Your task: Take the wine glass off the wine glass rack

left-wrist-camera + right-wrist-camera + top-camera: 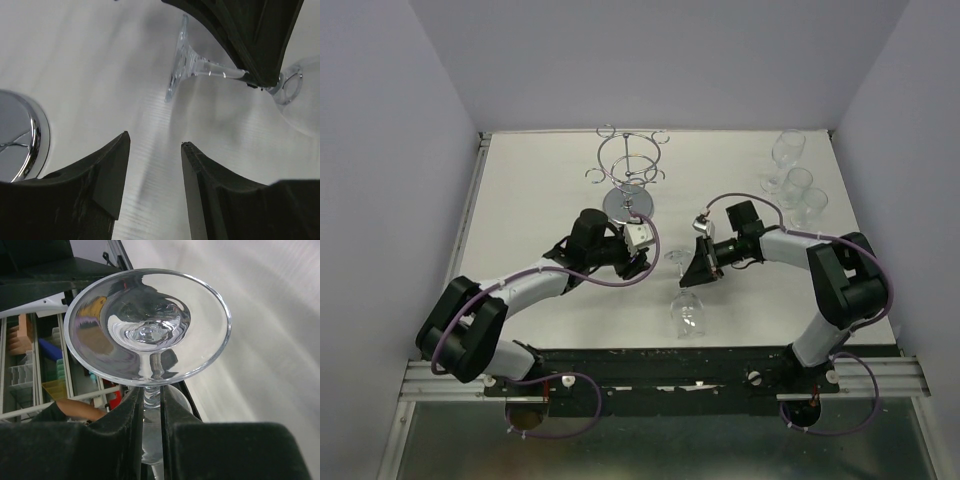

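Note:
The chrome wine glass rack (629, 172) stands at the back middle with no glass hanging on it; its mirrored disc base (17, 135) shows in the left wrist view. The clear wine glass (687, 308) is off the rack and lies roughly horizontal, foot (675, 257) towards the rack and bowl towards the near edge. My right gripper (703, 266) is shut on its stem (151, 396), just by the bowl. My left gripper (638, 240) is open and empty (152, 145) between the rack base and the glass foot (176, 62).
Three more wine glasses (798, 183) stand at the back right of the white table (540, 200). Grey walls close the table on three sides. The black rail (660, 362) runs along the near edge, just below the held glass's bowl.

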`<state>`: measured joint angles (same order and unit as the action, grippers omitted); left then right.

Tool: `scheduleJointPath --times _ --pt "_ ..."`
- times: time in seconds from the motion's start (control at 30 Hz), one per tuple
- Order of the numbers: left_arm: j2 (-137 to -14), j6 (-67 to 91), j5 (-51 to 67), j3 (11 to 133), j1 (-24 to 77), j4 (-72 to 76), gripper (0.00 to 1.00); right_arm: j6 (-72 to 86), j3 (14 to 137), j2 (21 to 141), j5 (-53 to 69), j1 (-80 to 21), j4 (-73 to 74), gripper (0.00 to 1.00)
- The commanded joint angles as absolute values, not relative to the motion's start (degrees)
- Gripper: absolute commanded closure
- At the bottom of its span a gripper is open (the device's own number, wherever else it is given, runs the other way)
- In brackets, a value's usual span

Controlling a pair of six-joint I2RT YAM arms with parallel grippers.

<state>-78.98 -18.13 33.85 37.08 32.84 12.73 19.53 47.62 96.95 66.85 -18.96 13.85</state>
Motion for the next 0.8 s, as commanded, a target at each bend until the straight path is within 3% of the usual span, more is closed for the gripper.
scheduleJointPath --times 0.0,0.4,0.77 --pt "-81.1 -17.8 38.3 39.6 34.6 17.8 0.39 23.2 45.5 96.8 70.0 -20.8 9.0 0.99" --pt "-85.9 -20.4 35.9 43.2 39.5 17.4 0.46 23.0 48.5 98.1 68.3 -21.6 9.8 0.99" --pt "-86.1 -26.9 35.5 41.7 40.7 14.5 0.69 23.1 47.3 99.1 66.4 -21.7 9.7 0.99"
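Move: About 8 cm to the left hand's right, roughly level in height and perhaps 1 cm farther out, is the wine glass's foot; the bowl lies about 10 cm to the left hand's right and 8 cm back. The empty rack stands some 16 cm ahead of the left hand and 4 cm to its left. From the right hand, already pinching the stem, the foot is about 5 cm ahead, 1 cm left and slightly higher. Reaching to its right by about 5 cm and drawing back 1 cm, the left hand brings its open fingers over the rim of the wine glass's foot, turning some 10 degrees clockwise, then stays there and closes them partway around the disc. The right hand keeps its pinch on the stem, easing about 1 cm left and slightly back before holding nearly still. ##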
